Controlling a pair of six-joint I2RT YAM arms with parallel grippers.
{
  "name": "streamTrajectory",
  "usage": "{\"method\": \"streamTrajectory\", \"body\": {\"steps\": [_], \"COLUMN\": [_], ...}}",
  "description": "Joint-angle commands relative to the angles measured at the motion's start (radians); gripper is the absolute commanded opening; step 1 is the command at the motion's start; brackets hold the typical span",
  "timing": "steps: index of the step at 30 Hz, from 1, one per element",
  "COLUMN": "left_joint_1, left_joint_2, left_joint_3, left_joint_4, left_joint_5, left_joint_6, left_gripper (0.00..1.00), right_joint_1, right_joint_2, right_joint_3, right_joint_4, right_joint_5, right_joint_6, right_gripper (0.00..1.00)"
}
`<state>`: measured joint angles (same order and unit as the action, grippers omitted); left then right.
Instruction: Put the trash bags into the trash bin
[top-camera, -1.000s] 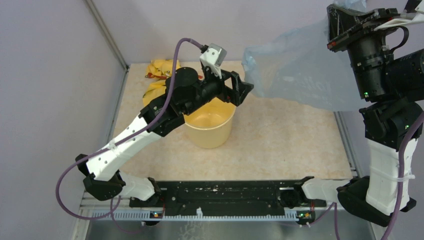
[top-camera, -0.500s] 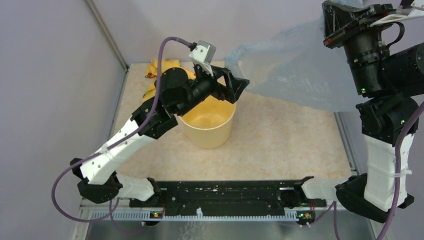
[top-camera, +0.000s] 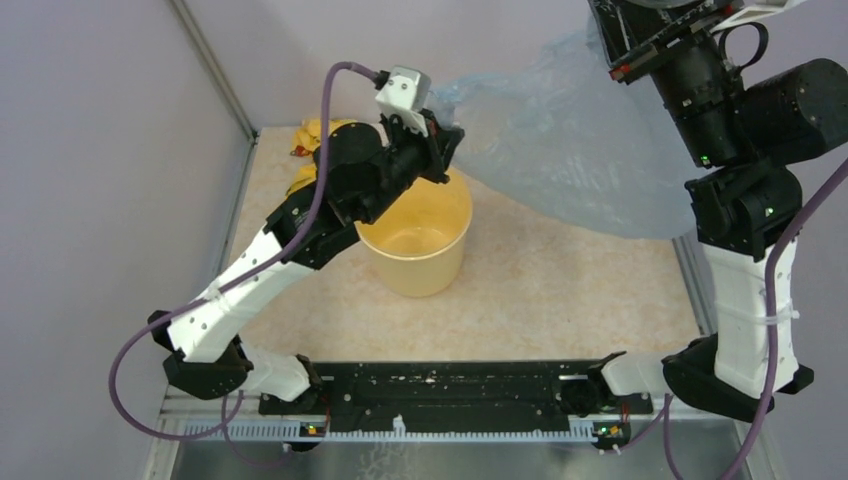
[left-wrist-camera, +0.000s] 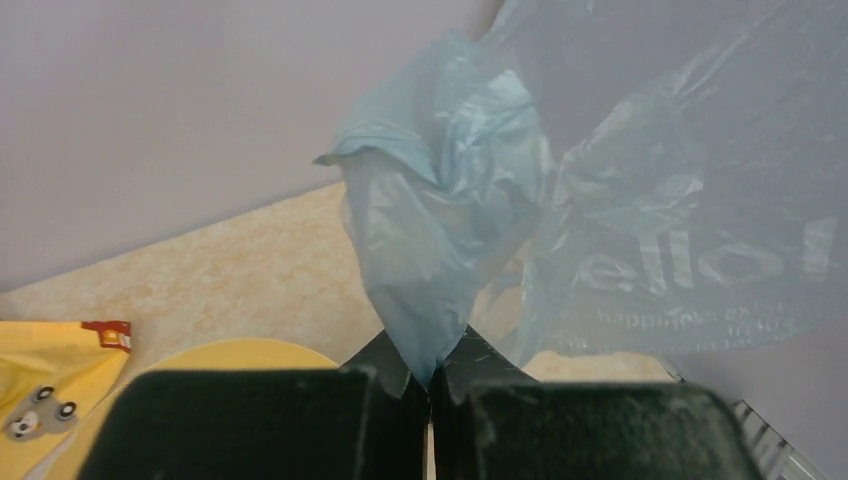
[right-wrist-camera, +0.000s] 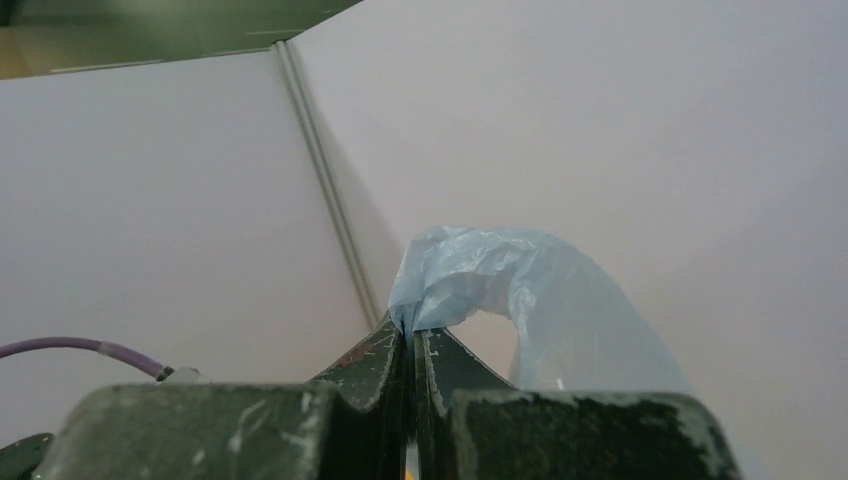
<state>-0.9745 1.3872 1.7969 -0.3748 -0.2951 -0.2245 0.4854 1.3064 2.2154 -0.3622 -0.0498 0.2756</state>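
The trash bag (top-camera: 560, 140), thin pale blue-grey film with faint print, hangs stretched in the air above the back right of the table. My left gripper (top-camera: 452, 135) is shut on its left corner, just above the far rim of the trash bin. In the left wrist view the film (left-wrist-camera: 440, 230) funnels down into the closed left gripper (left-wrist-camera: 430, 385). High at the top right, my right gripper (right-wrist-camera: 408, 335) is shut on another bunched edge of the bag (right-wrist-camera: 480, 270). The trash bin (top-camera: 415, 270), a round pale yellow bucket, stands upright and empty on the table, below and left of the bag.
A yellow cloth (top-camera: 312, 135) with red and grey marks lies in the back left corner behind the left arm. Purple-grey walls close the table at the left and back. A black rail (top-camera: 440, 385) runs along the near edge.
The left gripper, open before, has moved up and back to the bag's left corner and shut on it. The right arm has carried the bag higher and leftward.
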Motion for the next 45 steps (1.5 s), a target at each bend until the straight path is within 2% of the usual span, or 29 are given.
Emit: {"method": "streamTrajectory", "body": {"steps": [1,7,10,14,21,27,31,39,45], "left_joint_1": [-0.001,-0.001,-0.001,-0.001,-0.001,-0.001,-0.001,-0.001,-0.001], "left_joint_2": [-0.095,-0.169,-0.193,-0.21,-0.296,-0.307,-0.292,-0.286,-0.294], "left_joint_3": [0.044,0.05,0.058,0.071,-0.031,-0.037,0.043,0.141,0.077], "left_joint_4": [0.011,-0.025,-0.026,-0.044,-0.073,-0.136,-0.195,-0.204,-0.203], "left_joint_5": [-0.107,-0.229,-0.253,-0.297,-0.402,-0.381,-0.351,-0.19,-0.237], "left_joint_6": [0.046,0.097,0.121,0.14,0.112,0.07,0.05,0.03,0.017], "left_gripper": [0.0,0.0,0.0,0.0,0.0,0.0,0.0,0.0,0.0], "right_joint_1": [-0.005,0.032,0.099,0.129,0.171,0.253,0.275,0.32,0.325], "right_joint_2": [0.017,0.064,0.088,0.125,0.172,0.247,0.277,0.244,0.242], "right_joint_3": [0.002,-0.018,-0.004,0.024,-0.051,0.024,0.077,0.093,0.058], "right_joint_4": [0.194,0.351,0.376,0.398,0.422,0.368,0.333,0.356,0.322], "right_joint_5": [-0.136,-0.161,-0.129,-0.131,-0.143,-0.122,-0.118,-0.109,-0.091], "right_joint_6": [0.168,0.291,0.263,0.289,0.35,0.31,0.303,0.276,0.264], "right_gripper": [0.0,0.0,0.0,0.0,0.0,0.0,0.0,0.0,0.0]}}
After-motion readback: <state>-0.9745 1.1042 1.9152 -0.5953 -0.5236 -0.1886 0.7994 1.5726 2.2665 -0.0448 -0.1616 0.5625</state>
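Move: Under the two raised hands stands the trash bin: its middle lies about 8 cm ahead of the left hand, 4 cm to its left and some 38 cm below. From the right hand it is roughly 10 cm ahead, 20 cm to the left and 58 cm down. The yellow bag lies on the table some 38 cm ahead of the left hand, 26 cm to its left and 49 cm below. Carrying the blue trash bag between them, both closed grippers swing left, high above the table. The left goes some 15 cm past the bin's mouth and ends about 8 cm higher and 5 cm back, after a dip midway; the right follows about 16 cm towards the bin, turning some 30 degrees counter-clockwise. Both keep their pinch on the bag. ##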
